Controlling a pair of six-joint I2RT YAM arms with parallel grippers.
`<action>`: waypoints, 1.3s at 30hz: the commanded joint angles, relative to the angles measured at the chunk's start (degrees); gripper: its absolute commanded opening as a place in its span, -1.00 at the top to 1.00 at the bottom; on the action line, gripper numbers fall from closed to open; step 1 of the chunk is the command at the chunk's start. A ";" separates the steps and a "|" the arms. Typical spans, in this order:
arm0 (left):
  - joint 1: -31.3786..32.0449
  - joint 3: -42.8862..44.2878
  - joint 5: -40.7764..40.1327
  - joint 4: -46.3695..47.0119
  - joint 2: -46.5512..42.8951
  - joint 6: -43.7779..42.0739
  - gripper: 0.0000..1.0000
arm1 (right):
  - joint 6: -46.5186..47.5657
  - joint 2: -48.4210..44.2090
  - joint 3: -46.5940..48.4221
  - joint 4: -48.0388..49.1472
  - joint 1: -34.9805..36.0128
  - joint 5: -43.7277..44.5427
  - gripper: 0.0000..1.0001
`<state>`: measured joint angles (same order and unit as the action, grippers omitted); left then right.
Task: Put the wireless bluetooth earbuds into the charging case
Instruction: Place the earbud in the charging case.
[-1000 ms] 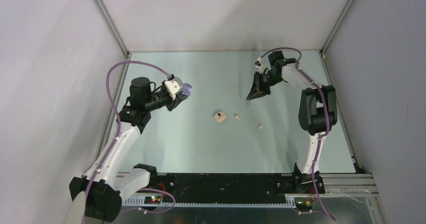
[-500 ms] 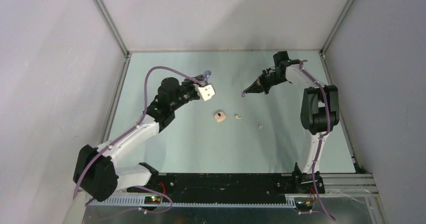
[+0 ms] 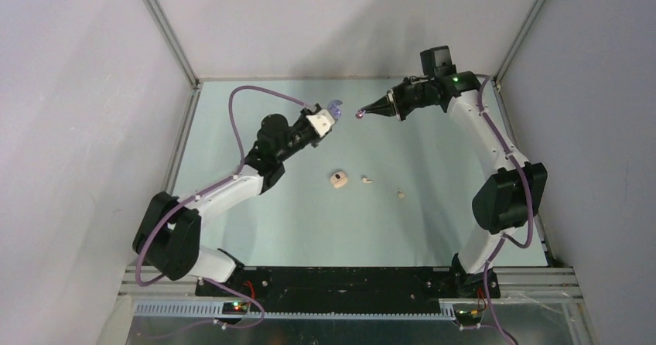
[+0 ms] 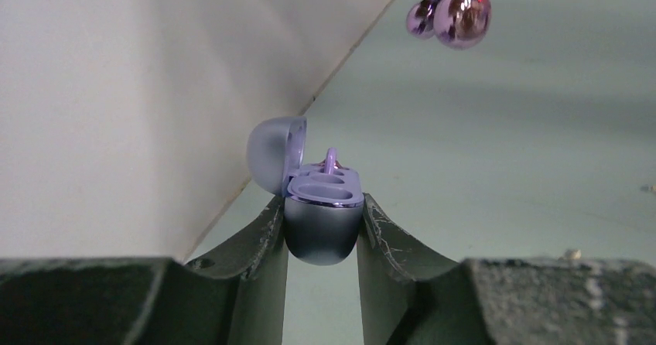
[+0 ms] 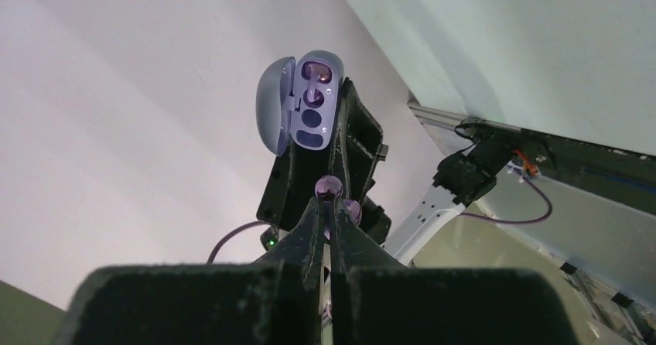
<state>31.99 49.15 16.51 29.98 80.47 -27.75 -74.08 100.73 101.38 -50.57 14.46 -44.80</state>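
The charging case (image 4: pixel 323 225) is lavender with its lid (image 4: pixel 272 153) flipped open, and my left gripper (image 4: pixel 323 206) is shut on its body, holding it in the air. One purple earbud (image 4: pixel 331 159) sits in its far slot and the near slot is empty. My right gripper (image 5: pixel 327 202) is shut on a second purple earbud (image 5: pixel 330 186), a short way in front of the case (image 5: pixel 313 113). In the top view the left gripper (image 3: pixel 331 114) and right gripper (image 3: pixel 365 114) face each other above the table's back, a small gap apart.
A small beige object (image 3: pixel 338 179) lies mid-table. Two tiny pale earbuds (image 3: pixel 367 180) (image 3: pixel 401 194) lie to its right. The enclosure walls close in the back and sides, and the back wall (image 4: pixel 116 90) stands close to the left gripper.
The left arm carried the open case right and toward the back. The right arm stretched out and swung its earbud left. The two grippers now face each other closely.
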 commanded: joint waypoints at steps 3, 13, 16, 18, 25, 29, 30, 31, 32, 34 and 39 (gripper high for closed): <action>0.75 4.91 3.11 8.85 0.90 6.60 1.00 | -7.58 -0.07 2.03 1.49 1.83 0.07 1.00; 1.38 3.85 8.96 5.68 -1.36 2.50 1.00 | -9.81 0.98 2.42 7.45 4.26 -2.48 1.00; 1.55 3.92 6.56 6.84 -0.68 0.93 1.00 | -10.18 0.16 1.42 9.13 5.20 -3.19 1.00; 1.65 3.69 5.46 8.01 -0.31 -0.02 1.00 | -10.24 0.07 0.92 9.06 5.82 -3.06 1.00; 2.63 1.87 3.55 11.73 -0.64 -2.21 1.00 | -10.13 1.94 3.23 8.47 6.38 -1.74 1.00; 2.66 1.37 3.23 11.75 -1.16 -2.47 1.00 | -11.36 2.04 4.48 8.99 6.28 -0.31 1.00; 2.65 1.29 3.28 11.76 -1.31 -2.48 1.00 | -11.48 2.11 4.72 9.21 6.24 -0.14 1.00; 2.73 1.08 3.31 12.10 -1.34 -2.55 1.00 | -11.31 2.22 5.23 9.09 6.27 0.05 1.00; 2.75 1.02 3.34 12.29 -1.38 -2.61 1.00 | -11.15 2.20 5.41 8.74 6.23 0.76 1.00; 2.84 0.96 3.43 12.71 -1.50 -2.79 1.00 | -10.57 2.16 5.78 7.57 6.45 1.65 1.00; 3.04 0.89 2.40 12.80 -1.59 -3.63 1.00 | -10.12 2.05 5.71 6.00 7.08 2.65 1.00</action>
<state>34.00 50.33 19.25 38.02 81.34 -29.58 -84.01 102.63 104.68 -43.03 20.58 -43.99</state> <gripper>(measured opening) 0.357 0.017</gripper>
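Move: The right hand, fingers shut on one earbud, has the open charging case about 9 cm to its left, 2 cm ahead and some 2 cm lower. The case's open lid stands 2 cm farther out than the case; the seated earbud lies about 1 cm to the right of the case's middle and 1 cm lower. From the left hand, which already grips the case, the held earbud is roughly 9 cm right, 2 cm back and 2 cm above. Right hand carries its earbud 5 cm left to the case's empty cavity, left raising the case 4 cm. ##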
